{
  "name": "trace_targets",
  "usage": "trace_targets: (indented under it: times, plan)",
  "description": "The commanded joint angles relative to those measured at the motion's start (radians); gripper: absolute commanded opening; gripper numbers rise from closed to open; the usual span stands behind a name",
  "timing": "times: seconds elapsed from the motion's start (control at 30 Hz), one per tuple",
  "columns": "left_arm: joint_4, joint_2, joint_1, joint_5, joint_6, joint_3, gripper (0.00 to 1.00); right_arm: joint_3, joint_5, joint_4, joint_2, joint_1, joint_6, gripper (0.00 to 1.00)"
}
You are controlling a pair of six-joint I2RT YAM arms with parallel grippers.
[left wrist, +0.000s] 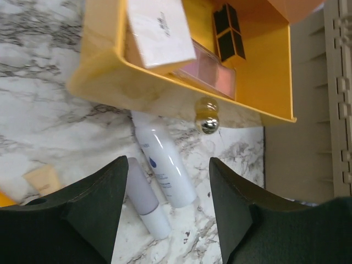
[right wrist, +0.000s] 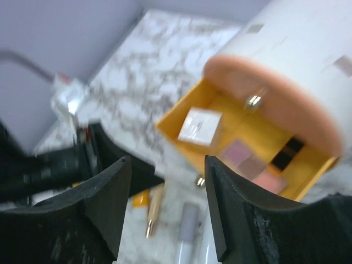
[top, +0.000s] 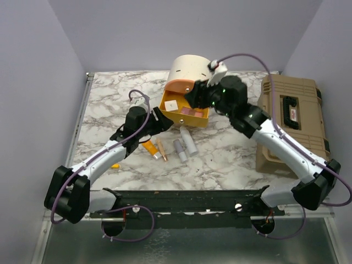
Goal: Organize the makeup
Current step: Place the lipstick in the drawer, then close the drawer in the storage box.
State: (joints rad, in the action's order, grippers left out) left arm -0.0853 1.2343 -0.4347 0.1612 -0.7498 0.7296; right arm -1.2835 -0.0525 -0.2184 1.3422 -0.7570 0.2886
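Note:
The orange drawer of the cream case stands pulled out. It holds a white square compact, a pink palette and a flat case with black square panels. In front of it on the marble lie a white tube, a lilac-capped tube, a gold pencil and an orange tube. My left gripper hangs open above the white tube and the lilac-capped tube, holding nothing. My right gripper is open and empty over the drawer's front edge.
A tan toolbox fills the table's right side, under the right arm. The drawer's gold knob points at the tubes. A small yellow item lies beside the left arm. Purple walls close in the back and sides.

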Motion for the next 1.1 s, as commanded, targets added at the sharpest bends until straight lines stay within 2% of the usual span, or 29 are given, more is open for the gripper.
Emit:
trace_targets:
  times: [0.0,0.1,0.2,0.37,0.5,0.63,0.73,0.9,1.07]
  plan:
    - [-0.128,0.051,-0.088,-0.014,-0.017,0.022,0.6,-0.215,-0.063,-0.145,0.119,0.184,-0.03,0.61]
    - [-0.177,0.078,-0.149,-0.096,-0.041,0.015,0.59,-0.302,0.117,-0.142,0.208,0.309,-0.015,0.61]
    - [-0.232,0.12,-0.183,-0.152,-0.044,0.024,0.57,-0.419,0.209,-0.175,0.335,0.386,0.016,0.61]
    - [-0.253,0.202,-0.191,-0.169,-0.061,0.088,0.5,-0.662,0.34,-0.255,0.544,0.438,0.013,0.61]
    - [-0.254,0.225,-0.194,-0.164,-0.072,0.113,0.5,-0.756,0.431,-0.266,0.632,0.459,0.05,0.6]
    - [-0.249,0.25,-0.194,-0.173,-0.065,0.113,0.48,-0.741,0.465,-0.243,0.644,0.462,0.048,0.62]
    - [-0.243,0.292,-0.194,-0.169,-0.089,0.129,0.44,-0.736,0.56,-0.262,0.662,0.463,0.051,0.62]
    - [-0.251,0.321,-0.2,-0.19,-0.083,0.141,0.41,-0.621,0.522,-0.233,0.63,0.463,0.064,0.62]
    - [-0.243,0.349,-0.2,-0.208,-0.059,0.186,0.34,-0.64,0.528,-0.295,0.656,0.463,0.021,0.62]
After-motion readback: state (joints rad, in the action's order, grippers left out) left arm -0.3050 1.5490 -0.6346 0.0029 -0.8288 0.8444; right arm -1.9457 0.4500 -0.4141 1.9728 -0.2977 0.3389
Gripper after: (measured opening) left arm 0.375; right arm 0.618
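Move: The drawer's gold knob lies about 9 cm to my left hand's right, 3 cm ahead and 3 cm below. Inside the open drawer, the white box is roughly 10 cm ahead, 3 cm right, and the pink palette 9 cm ahead, 14 cm right, both 3 cm below. For my right hand, the cabinet's rounded white top is some 18 cm ahead, 2 cm right and 5 cm lower; the knob is about 3 cm ahead, 3 cm left and 16 cm below. My left hand swings about 8 cm right along the drawer front, then eases forward and down to the knob, partly closing its fingers until the tips flank it. Meanwhile my right hand leaves the drawer fast, arcing up and some 20 cm forward with a little right, then down onto the cabinet's white top, tipping about 15 degrees downward with its fingers still apart. ##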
